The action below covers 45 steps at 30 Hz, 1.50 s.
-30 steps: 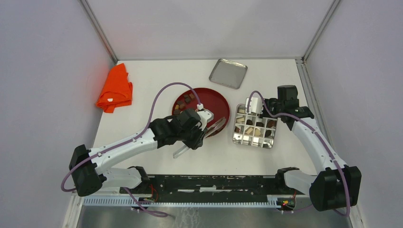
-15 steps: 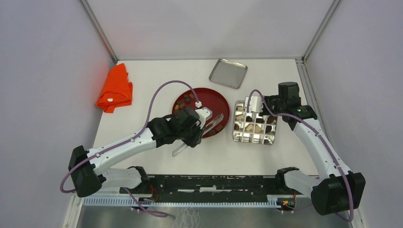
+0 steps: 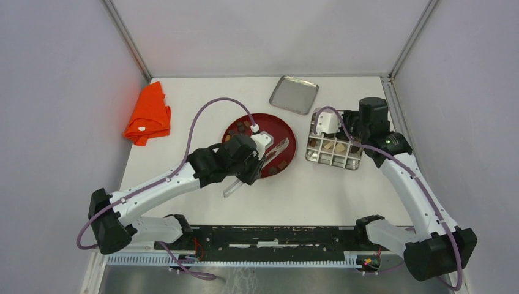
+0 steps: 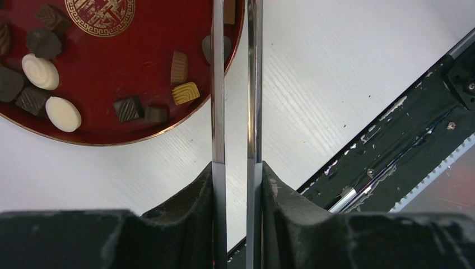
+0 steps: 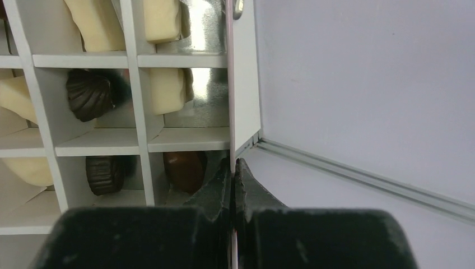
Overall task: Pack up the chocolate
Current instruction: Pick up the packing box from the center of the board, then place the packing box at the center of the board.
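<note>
Chocolate lies loose on the red plate; the left wrist view shows tan, white and dark pieces. My left gripper is shut on metal tongs, whose two blades stand slightly apart over the plate's near rim, with nothing between them. My right gripper is shut on the thin side wall of the metal box. The box looks tilted. Its white grid holds cream and dark chocolate.
A flat metal lid lies at the back, behind the plate and box. An orange cloth sits at the far left. The enclosure's right wall and floor rail run close beside the box. The black base rail is near the tongs.
My right gripper has carried the box away from me toward the back right, tipping it. My left gripper has shifted slightly farther over the plate with the tongs.
</note>
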Tool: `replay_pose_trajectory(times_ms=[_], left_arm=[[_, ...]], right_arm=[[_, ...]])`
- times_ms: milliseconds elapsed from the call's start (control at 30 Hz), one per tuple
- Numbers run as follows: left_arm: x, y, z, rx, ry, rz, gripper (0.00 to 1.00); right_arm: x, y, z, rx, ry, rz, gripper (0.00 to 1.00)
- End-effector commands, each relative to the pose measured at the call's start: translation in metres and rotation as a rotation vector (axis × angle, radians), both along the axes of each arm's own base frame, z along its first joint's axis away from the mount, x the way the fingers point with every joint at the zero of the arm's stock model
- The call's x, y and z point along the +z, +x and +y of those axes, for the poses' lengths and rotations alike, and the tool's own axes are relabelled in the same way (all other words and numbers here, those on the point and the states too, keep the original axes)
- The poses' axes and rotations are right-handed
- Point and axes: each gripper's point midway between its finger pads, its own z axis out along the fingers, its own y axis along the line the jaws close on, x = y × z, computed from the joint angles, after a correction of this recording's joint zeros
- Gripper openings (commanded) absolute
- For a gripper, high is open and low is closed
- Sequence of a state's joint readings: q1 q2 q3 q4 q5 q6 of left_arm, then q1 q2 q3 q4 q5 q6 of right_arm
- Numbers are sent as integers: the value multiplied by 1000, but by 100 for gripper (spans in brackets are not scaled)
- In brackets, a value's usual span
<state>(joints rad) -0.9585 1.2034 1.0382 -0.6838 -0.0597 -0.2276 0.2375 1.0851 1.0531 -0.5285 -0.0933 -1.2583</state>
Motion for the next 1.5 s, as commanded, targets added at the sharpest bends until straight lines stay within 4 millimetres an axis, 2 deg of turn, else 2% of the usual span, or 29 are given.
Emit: replay_pose_trajectory(times_ms=[0, 167, 267, 633, 733, 833, 967, 1067, 1167, 1267, 1333, 1467], left_arm=[[29, 18, -10, -4, -44, -88, 35], [29, 20, -10, -6, -37, -88, 35], [27, 19, -9, -9, -35, -80, 35], [8, 12, 6, -9, -12, -22, 35], [2, 8, 9, -16, -2, 4, 35], [-7, 1, 11, -26, 7, 51, 35], [-12, 4, 18, 6, 17, 68, 36], [-11, 9, 21, 29, 12, 71, 36], [-13, 10, 22, 35, 9, 94, 36], [-22, 7, 25, 39, 20, 137, 36], [-27, 5, 29, 54, 36, 170, 36], [-27, 3, 33, 75, 70, 214, 36]], right_arm=[[76, 9, -8, -68, 28, -227, 0], [85, 7, -6, -67, 40, -231, 0], [73, 5, -1, -33, 32, -191, 0], [-35, -16, 29, 129, 72, 157, 0], [-64, -14, 35, 153, 92, 273, 0], [-93, -4, 31, 135, 113, 379, 1], [-121, 13, 12, 73, 167, 478, 2], [-144, 13, 7, 59, 183, 542, 9], [-160, 11, 8, 38, 209, 597, 24], [-169, 13, 9, 9, 230, 642, 30], [-166, 18, 7, -17, 239, 653, 30], [-127, 24, 8, -21, 292, 632, 31]])
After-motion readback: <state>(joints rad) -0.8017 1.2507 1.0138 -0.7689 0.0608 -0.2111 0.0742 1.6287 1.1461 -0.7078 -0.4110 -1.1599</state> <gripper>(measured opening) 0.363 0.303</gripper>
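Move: The right hand still pinches the far wall of the raised packing box, nearer its right corner. The box slopes down towards the base, its middle about 5 cm back, 5 left and 8 below. The bare board spot it goes to lies some 8 cm back, 5 left and 20 below. The silver tray is about 17 cm ahead, 20 left and the red plate 2 back, 31 left, both 21 below. From the left hand, that spot is about 9 ahead, 27 right, 12 below. Up by a couple of centimetres first, then down about 20 cm, the right hand lowers the packing box towards the board while its fingers tip some 40 degrees further downward; near the bottom they open and let go of the far wall, staying close to it. The left hand, still holding the tongs, drifts a few centimetres left and down, tipping slightly. ##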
